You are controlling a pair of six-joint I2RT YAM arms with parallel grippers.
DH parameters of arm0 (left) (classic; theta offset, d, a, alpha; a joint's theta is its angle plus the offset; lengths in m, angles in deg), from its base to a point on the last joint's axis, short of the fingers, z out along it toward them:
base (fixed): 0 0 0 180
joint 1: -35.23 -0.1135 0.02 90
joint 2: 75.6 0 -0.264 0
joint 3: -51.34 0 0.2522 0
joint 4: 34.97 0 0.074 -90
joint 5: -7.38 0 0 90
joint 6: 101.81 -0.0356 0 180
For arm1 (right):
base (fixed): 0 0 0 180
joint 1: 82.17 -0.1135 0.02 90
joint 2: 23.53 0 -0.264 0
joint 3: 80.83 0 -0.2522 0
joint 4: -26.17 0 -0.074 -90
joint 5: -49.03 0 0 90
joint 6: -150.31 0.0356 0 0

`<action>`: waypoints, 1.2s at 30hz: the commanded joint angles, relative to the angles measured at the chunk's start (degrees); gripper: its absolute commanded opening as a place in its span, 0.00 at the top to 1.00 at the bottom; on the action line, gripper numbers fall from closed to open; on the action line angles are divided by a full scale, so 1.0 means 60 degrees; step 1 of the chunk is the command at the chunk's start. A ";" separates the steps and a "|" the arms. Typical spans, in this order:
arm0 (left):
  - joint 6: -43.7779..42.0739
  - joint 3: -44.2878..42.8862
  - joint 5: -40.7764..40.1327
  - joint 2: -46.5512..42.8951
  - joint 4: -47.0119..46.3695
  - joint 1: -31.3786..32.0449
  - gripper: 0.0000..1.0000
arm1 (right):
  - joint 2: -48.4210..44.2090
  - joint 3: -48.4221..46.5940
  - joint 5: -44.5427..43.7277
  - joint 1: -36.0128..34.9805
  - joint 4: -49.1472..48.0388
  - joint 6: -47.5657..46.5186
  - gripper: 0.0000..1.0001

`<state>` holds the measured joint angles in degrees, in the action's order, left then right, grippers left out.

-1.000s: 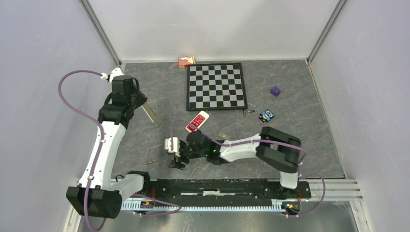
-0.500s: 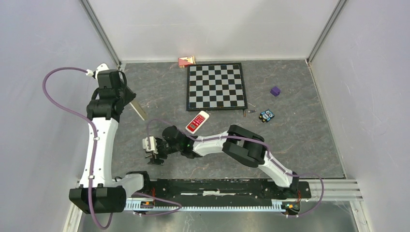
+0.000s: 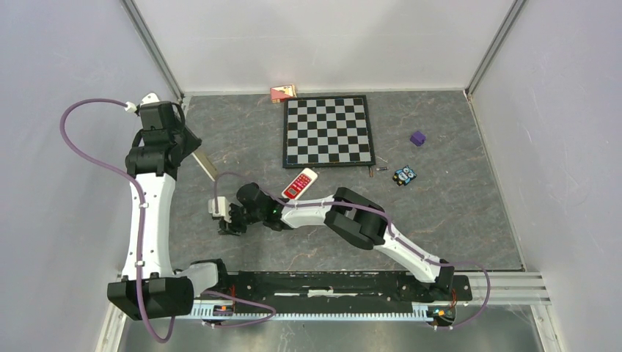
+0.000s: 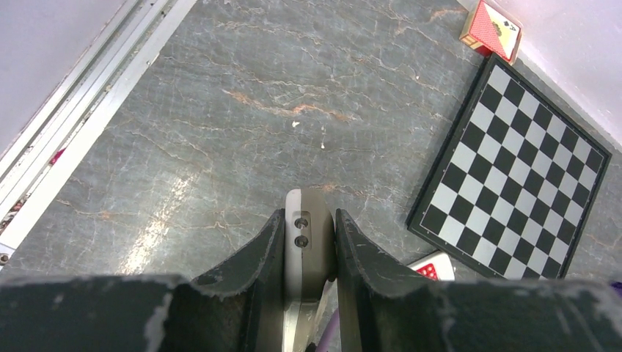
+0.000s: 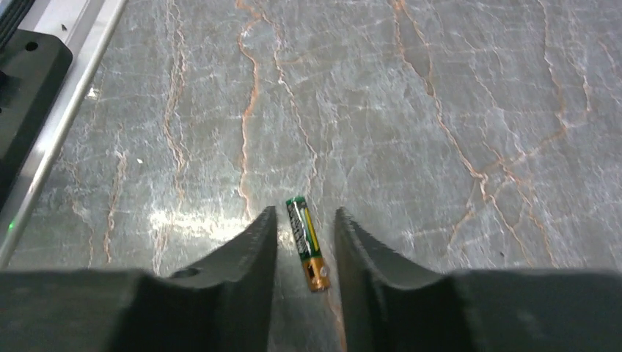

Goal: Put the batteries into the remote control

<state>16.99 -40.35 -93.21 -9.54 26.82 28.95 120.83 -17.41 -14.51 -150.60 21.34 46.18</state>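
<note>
A green and gold battery [image 5: 306, 242] lies on the grey tabletop between the fingers of my right gripper [image 5: 305, 213]. The jaws stand open, with a narrow gap on each side of the cell. From above, that gripper [image 3: 229, 226] sits low at the near left and hides the battery. My left gripper [image 4: 309, 214] is shut on a slim grey and white remote control [image 4: 308, 242], held edge-on above the table. The remote [image 3: 207, 167] sticks out from the left gripper [image 3: 189, 150] at the far left. Another small battery [image 3: 381, 169] lies by the chessboard's near right corner.
A chessboard [image 3: 328, 130] lies at the back centre, with a red card box [image 3: 282, 92] behind it. A red and white keypad device [image 3: 299, 183] rests just past the right arm. A purple cube [image 3: 417, 138] and a small blue toy [image 3: 403, 174] sit to the right.
My right arm has swung left across the table to straddle the battery, and its jaws have narrowed. My left arm has drawn back and left with the remote.
</note>
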 commanded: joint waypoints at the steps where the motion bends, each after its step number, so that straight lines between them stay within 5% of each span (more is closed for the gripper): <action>1: -0.0312 -0.0235 0.0441 0.0052 -0.0339 -0.0051 0.98 | -0.0369 0.0891 -0.0584 0.0104 0.0786 -0.0278 0.65; 5: -0.0230 -0.0033 0.0664 0.0093 -0.0544 -0.0067 0.98 | -0.0850 0.1549 -0.0486 0.0374 0.0751 -0.0213 0.77; 21: -0.0105 0.0230 0.1126 0.0109 -0.1006 -0.0066 0.98 | -0.2646 0.4166 -0.0608 0.0670 -0.0095 0.0169 0.92; 36: 0.1591 0.2292 0.4650 0.0087 -0.3738 0.0286 0.98 | -0.8121 0.9334 -0.3919 0.1648 0.2710 0.1165 0.95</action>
<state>21.45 -28.83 -72.71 -8.57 13.62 29.23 78.84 33.49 -31.39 -142.58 31.07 50.66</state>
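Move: The battery lies almost directly under the right hand's half-open fingers, about 1 cm below, lengthwise between the tips. From the right hand, the remote control gripped by the left is some 10 cm ahead, about level left-right and 21 cm higher; a red remote lies about 14 cm ahead and 24 cm to the right on the table. The battery lies roughly 14 cm back, 2 cm right and 27 cm below the left hand. To the right, low over the table, the right hand travels about 25 cm, slowly while its fingers close and pinch the battery, then fast, swinging clockwise and tipping its fingers farther down. The left hand, still gripping the remote control, eases right, then speeds up rightward and down, slightly forward, rolling and turning clockwise. ##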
